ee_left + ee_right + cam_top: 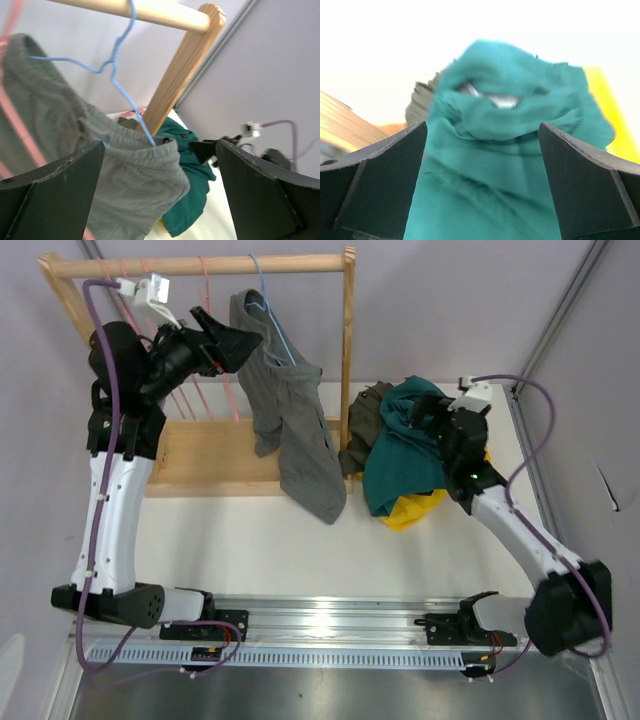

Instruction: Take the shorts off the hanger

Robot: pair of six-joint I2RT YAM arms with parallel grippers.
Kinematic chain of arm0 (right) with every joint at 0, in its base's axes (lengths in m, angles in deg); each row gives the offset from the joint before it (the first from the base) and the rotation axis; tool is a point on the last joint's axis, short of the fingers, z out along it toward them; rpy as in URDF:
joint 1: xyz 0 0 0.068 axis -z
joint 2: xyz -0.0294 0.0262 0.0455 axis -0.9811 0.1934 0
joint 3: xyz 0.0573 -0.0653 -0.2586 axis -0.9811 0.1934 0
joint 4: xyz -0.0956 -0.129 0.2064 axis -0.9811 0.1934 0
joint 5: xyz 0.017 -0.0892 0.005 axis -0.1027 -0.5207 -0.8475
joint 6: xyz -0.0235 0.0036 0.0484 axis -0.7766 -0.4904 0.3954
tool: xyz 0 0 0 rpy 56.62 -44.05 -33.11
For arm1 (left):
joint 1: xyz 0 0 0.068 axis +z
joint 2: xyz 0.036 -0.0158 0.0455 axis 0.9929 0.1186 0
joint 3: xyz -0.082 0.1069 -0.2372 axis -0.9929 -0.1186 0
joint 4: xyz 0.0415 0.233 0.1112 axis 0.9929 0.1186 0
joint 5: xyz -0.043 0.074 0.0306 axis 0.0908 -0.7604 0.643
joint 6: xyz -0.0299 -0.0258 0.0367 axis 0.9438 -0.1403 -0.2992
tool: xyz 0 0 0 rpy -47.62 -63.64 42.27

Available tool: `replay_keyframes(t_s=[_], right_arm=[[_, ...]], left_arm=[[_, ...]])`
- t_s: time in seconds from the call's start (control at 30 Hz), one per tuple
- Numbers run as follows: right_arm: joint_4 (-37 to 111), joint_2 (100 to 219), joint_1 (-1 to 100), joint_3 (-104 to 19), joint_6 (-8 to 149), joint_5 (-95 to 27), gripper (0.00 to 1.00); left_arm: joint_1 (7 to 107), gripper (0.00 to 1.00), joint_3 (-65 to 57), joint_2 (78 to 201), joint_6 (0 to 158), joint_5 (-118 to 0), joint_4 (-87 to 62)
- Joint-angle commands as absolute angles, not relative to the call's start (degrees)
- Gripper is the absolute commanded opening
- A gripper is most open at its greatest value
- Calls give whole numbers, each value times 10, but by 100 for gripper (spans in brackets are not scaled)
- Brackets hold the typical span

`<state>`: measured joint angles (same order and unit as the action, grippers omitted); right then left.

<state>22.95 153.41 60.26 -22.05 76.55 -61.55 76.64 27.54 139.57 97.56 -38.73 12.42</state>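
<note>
The grey shorts (290, 430) hang from a blue hanger (268, 315) on the wooden rod (200, 265) of the rack. My left gripper (238, 340) is open just left of their waistband. In the left wrist view the grey shorts (125, 175) fill the space ahead of the left gripper (160, 190), below the blue hanger (117, 75). The teal shorts (400, 455) lie heaped on the table over the yellow shorts (415, 508), next to the olive shorts (365, 410). My right gripper (432, 422) is open over this heap, and the teal shorts (505, 150) spread beneath the right gripper (482, 185).
Bare pink hangers (205, 300) hang on the rod left of the blue one. The rack's wooden base (210, 455) and right post (348, 350) stand between the grey shorts and the heap. A wall rises close behind the rack.
</note>
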Motion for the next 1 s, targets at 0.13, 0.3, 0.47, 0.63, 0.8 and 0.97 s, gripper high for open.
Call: replay_keyframes(t_s=[0.13,0.3,0.47,0.63,0.8,0.97], right_arm=[[332,1314,586,-230,760,-661,99],[421,1197,572,-213,779,-661,99],[483,1126,563,-187,800,-663,99],[515,1088,562,-174,811,-657,99],[507,1103,558,-173,828,-629,99],[445,1139,521,-181,833,-550,99]], left_arm=[[703,99,330,1483,975,-424,98],[675,95,375,1547,958,-485,106],[662,89,456,1627,952,-509,124],[660,48,526,1673,958,-516,153],[653,0,534,1652,952,-531,172],[652,0,559,1634,945,-536,207]])
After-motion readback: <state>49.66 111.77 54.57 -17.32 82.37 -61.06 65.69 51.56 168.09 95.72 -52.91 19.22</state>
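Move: From the left gripper, the neck of the blue hanger, with the gray shorts on it, is about 13 cm ahead, 6 cm to the right and 5 cm lower. The nearest pink hanger is roughly 10 cm ahead and 1 cm left, 8 cm lower; the right post's top stands some 13 cm ahead, 16 cm right and 3 cm higher. From the right gripper, the hanger neck is about 6 cm ahead, 32 cm left and 20 cm up; the dropped green shorts lie 5 cm ahead, 2 cm left, 17 cm below. Bring the open left gripper right and then mainly forward, sinking a little, some 13 cm forward in all, to the blue hanger's neck just under the rail, tipping it about 10 degrees down, and shut the fingers to pinch the neck. Meanwhile draw the empty right gripper back about 18 cm from the green shorts, rising, then easing partly down, fingers staying open. ##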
